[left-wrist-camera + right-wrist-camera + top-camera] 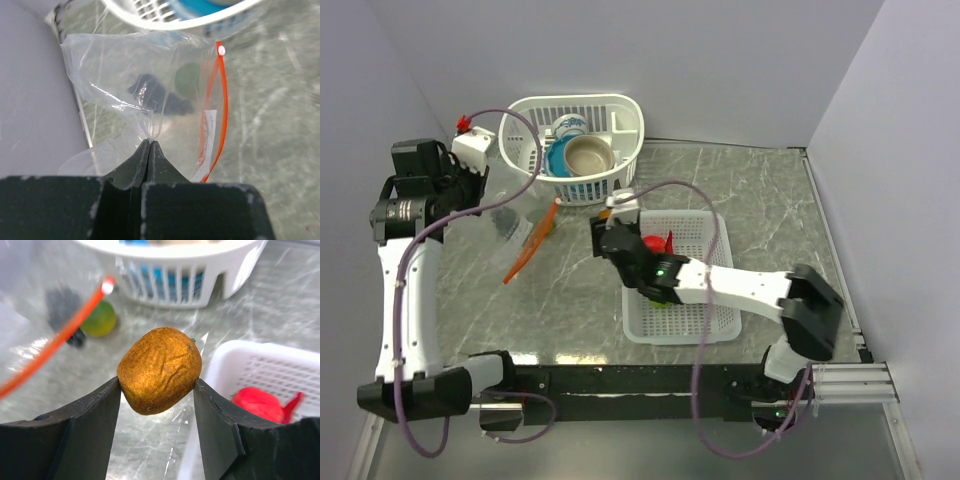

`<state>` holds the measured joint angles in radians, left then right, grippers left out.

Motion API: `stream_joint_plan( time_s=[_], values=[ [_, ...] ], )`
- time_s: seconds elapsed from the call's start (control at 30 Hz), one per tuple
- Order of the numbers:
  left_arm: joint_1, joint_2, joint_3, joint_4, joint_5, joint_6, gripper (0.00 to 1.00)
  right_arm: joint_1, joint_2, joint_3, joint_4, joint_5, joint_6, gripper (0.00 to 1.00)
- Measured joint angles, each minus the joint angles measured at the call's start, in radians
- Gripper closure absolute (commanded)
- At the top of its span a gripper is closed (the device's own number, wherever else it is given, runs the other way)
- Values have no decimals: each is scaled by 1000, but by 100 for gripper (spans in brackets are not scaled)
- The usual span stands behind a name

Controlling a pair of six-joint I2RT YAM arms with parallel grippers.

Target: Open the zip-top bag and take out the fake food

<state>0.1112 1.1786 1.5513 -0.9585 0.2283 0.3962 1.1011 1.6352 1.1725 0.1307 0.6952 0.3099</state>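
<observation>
My left gripper (150, 142) is shut on a fold of the clear zip-top bag (115, 65) and holds it up at the left of the table. The bag's orange-red zip strip (222, 100) hangs open on the right side. Dark purple grapes (155, 95) and a green lime (189, 80) lie on the table, outside the bag. My right gripper (157, 385) is shut on a yellow-orange fruit (160, 370), clear of the marble table and just outside the bag's mouth (55, 342). From above, the right gripper (608, 232) sits between the bag (510, 235) and the flat basket.
A flat white mesh basket (720, 300) lies under my right arm, with red fake food (260, 402) in it. A deeper white basket (620, 120) at the back holds a blue bowl (560, 160) and a beige bowl (588, 155). Walls close in on both sides.
</observation>
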Motion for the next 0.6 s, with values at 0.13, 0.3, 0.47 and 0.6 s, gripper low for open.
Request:
stream_joint_plan(
  time_s=[0.13,0.3,0.47,0.6],
  values=[
    [105,74,-38,80,6,-16,99,-3,-105,-63,-9,50,29,57],
    [233,173,-34,173,9,-21,99,-20,-94,-108,-121,113,103,56],
    [281,243,-4,274,-46,-21,99,-52,-75,-119,-255,155,205,46],
    [283,249,-5,335,-94,-14,99,-85,3,-67,-399,187,319,45]
  ],
)
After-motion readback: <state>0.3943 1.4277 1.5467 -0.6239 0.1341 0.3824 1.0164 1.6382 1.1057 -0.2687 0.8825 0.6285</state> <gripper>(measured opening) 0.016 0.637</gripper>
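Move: The right hand, already holding the orange food, has the white mesh basket's middle about 15 cm to its right, 9 cm back and 14 cm below; in the basket a red fruit lies 9 cm right, 1 cm back. The left hand, pinching the empty bag, has the table's left edge about 13 cm left, straight across and 31 cm below; the grapes lie 2 cm ahead, 3 cm right, and the green fruit 3 cm ahead, 10 cm right, both 30 cm down. Right hand carries the orange food 10 cm right and down over the basket; left pulls the bag forward-left. ##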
